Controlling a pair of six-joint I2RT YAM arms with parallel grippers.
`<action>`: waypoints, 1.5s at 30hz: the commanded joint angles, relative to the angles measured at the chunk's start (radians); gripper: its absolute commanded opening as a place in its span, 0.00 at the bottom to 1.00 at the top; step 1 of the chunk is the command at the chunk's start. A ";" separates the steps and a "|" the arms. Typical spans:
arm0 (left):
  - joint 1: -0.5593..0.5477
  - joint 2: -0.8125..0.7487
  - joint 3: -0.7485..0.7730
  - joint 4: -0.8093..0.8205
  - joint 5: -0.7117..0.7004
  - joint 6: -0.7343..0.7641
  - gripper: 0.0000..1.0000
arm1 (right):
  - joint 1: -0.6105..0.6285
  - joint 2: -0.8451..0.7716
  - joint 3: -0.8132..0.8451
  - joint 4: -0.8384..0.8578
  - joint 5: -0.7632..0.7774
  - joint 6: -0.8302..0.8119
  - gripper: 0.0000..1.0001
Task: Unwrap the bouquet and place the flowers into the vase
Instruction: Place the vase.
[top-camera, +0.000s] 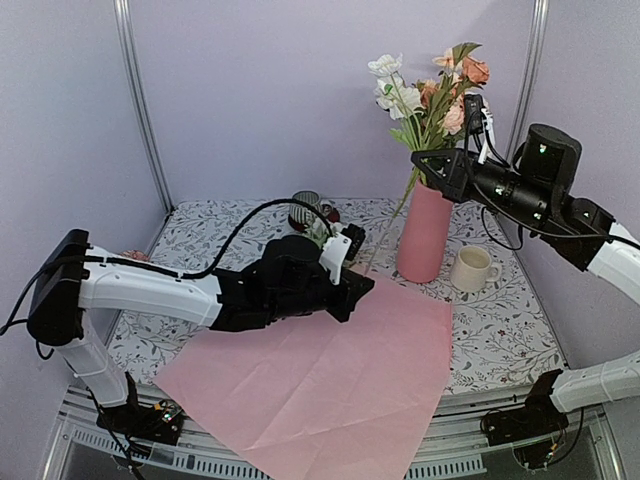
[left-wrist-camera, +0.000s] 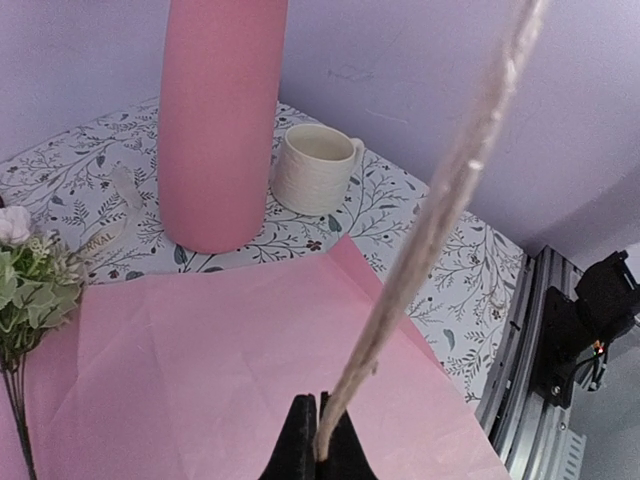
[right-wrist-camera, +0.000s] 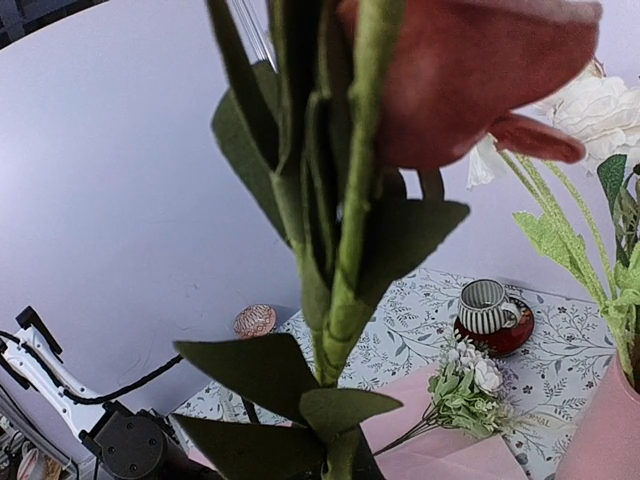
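The tall pink vase (top-camera: 425, 232) stands at the back right. My right gripper (top-camera: 425, 160) is shut on the green stem of one flower (top-camera: 440, 85) and holds it just above the vase's mouth. In the right wrist view, leaves and a pink bloom (right-wrist-camera: 470, 70) hide its jaws. My left gripper (left-wrist-camera: 318, 440) is shut on the lower end of one long pale stem (left-wrist-camera: 430, 220), which slants up toward the held flower. The bouquet's pink paper (top-camera: 320, 370) lies spread flat under my left gripper (top-camera: 362, 280). A small white-and-green sprig (left-wrist-camera: 30, 280) lies at the paper's far edge.
A cream cup (top-camera: 472, 268) stands right of the vase. A striped mug on a red saucer (right-wrist-camera: 490, 305) sits at the back. A cream ribbon (left-wrist-camera: 110, 235) lies near the vase's base. A small patterned dish (right-wrist-camera: 255, 320) is at the far left by the wall.
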 joint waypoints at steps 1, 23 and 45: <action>0.003 0.014 0.006 -0.040 0.005 -0.063 0.00 | 0.007 -0.042 -0.021 0.063 0.035 -0.013 0.02; 0.024 -0.256 -0.259 -0.011 -0.099 -0.015 0.87 | 0.005 -0.049 0.247 -0.317 0.527 -0.268 0.03; 0.103 -0.373 -0.342 -0.082 -0.164 -0.060 0.87 | 0.002 0.127 0.507 -0.166 0.771 -0.577 0.02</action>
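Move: Ahead of the right hand, which holds the orange flower near its head, the vase mouth lies about 20 cm farther out, 8 cm to the right and some 14 cm lower; the mug is roughly 17 cm ahead, 21 cm right and 35 cm below. From the left hand, still pinching the lower stem, the mouth is about 23 cm ahead, 15 cm right and 8 cm up, and the white bunch 18 cm ahead, 7 cm left, 14 cm down. Letting go of the lower stem, the left fingers open wide; that hand dips and backs off slightly, then swings about 12 cm left, away from the vase. The right hand keeps its grip on the flower and carries it some 13 cm right and, mostly later, as far up, drifting slightly forward past the line of the vase while turning about 45 degrees clockwise. ##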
